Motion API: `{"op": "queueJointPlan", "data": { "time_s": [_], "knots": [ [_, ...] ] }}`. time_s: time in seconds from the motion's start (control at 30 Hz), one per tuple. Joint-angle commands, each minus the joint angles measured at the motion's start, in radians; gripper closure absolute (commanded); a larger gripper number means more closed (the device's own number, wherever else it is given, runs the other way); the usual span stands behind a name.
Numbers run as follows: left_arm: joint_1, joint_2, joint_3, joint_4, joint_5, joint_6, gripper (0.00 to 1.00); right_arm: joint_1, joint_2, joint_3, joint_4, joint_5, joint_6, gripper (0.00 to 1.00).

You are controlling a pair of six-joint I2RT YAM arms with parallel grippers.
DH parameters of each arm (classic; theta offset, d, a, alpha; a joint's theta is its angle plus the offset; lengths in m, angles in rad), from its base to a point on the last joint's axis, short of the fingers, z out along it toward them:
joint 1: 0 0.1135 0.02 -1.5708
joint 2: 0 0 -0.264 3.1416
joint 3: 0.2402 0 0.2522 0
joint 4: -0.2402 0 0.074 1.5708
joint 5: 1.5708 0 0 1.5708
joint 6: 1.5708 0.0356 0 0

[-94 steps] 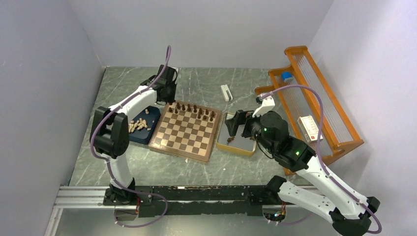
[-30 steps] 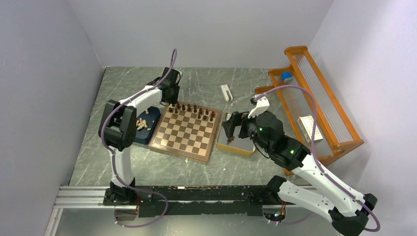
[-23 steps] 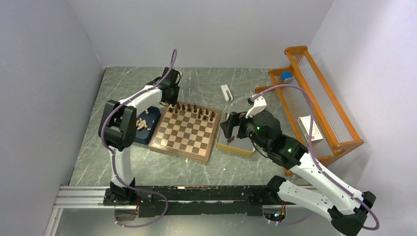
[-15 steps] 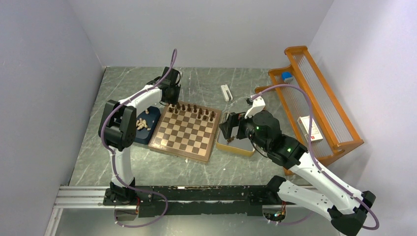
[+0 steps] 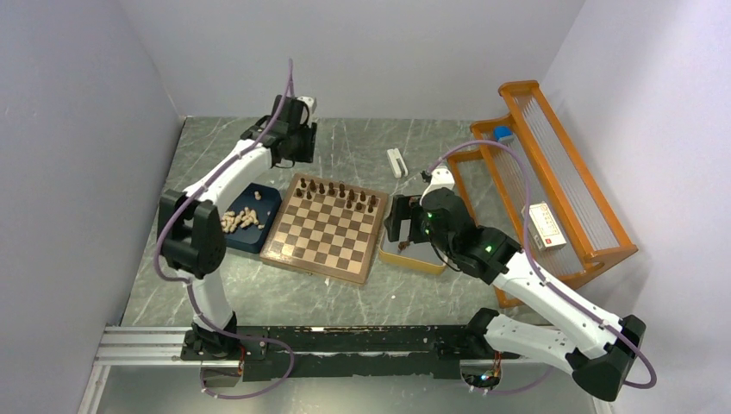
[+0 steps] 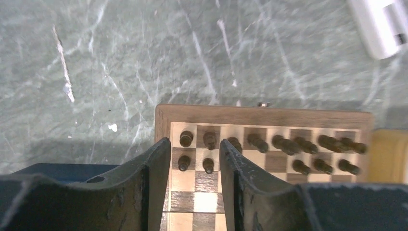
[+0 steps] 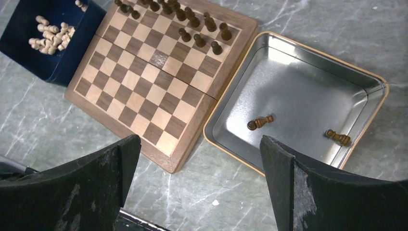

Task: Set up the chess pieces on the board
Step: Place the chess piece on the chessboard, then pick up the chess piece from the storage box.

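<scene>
The board (image 5: 323, 237) lies mid-table with several dark chess pieces (image 5: 338, 191) upright along its two far rows. My left gripper (image 5: 290, 143) hangs above the board's far left corner. In the left wrist view the left gripper (image 6: 192, 144) is open and empty, and two pawns (image 6: 183, 163) and the back-row pieces (image 6: 185, 138) show between its fingers. My right gripper (image 5: 401, 226) hovers wide open over the yellow-rimmed tray (image 5: 415, 260). Two dark pieces (image 7: 260, 122) (image 7: 337, 137) lie on their sides in the tray (image 7: 380, 86), beyond the right gripper (image 7: 199, 140).
A dark blue tray (image 5: 259, 238) of light pieces (image 5: 241, 219) sits left of the board. A small white object (image 5: 396, 161) lies behind the board. An orange rack (image 5: 552, 164) holding a white box (image 5: 543, 226) stands at the right.
My left gripper has opened and risen up and back from the board's far left corner. The right arm has edged left over the tray, still wide open.
</scene>
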Motion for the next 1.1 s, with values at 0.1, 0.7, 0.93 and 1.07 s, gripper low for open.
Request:
{"op": "queueJointPlan", "data": {
  "time_s": [0.1,0.7,0.93,1.07],
  "knots": [
    [-0.016,-0.259,-0.062,-0.021,0.125,-0.009,0.38,-0.002,0.007,-0.001,0.000,0.039,0.030,0.09],
    [-0.034,-0.742,-0.652,0.107,0.401,0.035,0.01,-0.064,0.174,-0.059,0.088,0.029,-0.041,0.51],
    [-0.034,-0.809,-0.724,0.105,0.270,0.044,0.01,-0.155,0.198,-0.078,0.039,-0.032,-0.030,0.62],
    [-0.034,-0.828,-0.731,0.101,0.246,0.034,0.01,-0.182,0.217,-0.124,0.033,-0.014,-0.028,0.64]
  ]
}}
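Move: For the right hand, the nearer dark chess piece in the metal tray lies about 6 cm ahead, 2 cm to the right and some 20 cm below; the other dark piece lies roughly 10 cm right of it and 1 cm farther out. From the left hand that nearer tray piece is about 18 cm back, 23 cm right and 13 cm below; the corner piece on the chessboard stands 1 cm back, 1 cm left and 9 cm below, a pawn 3 cm nearer than it. Down towards the nearer dark piece in the tray goes the empty right hand, about 8 cm, then edging right and forward some 3 cm each, fingers narrowing from wide open to roughly a third. The left hand leaves the corner piece, sweeping back about 19 cm over the board in an arc, first up and then mostly down again, turning some 15 degrees clockwise as its fingers spread wide. ##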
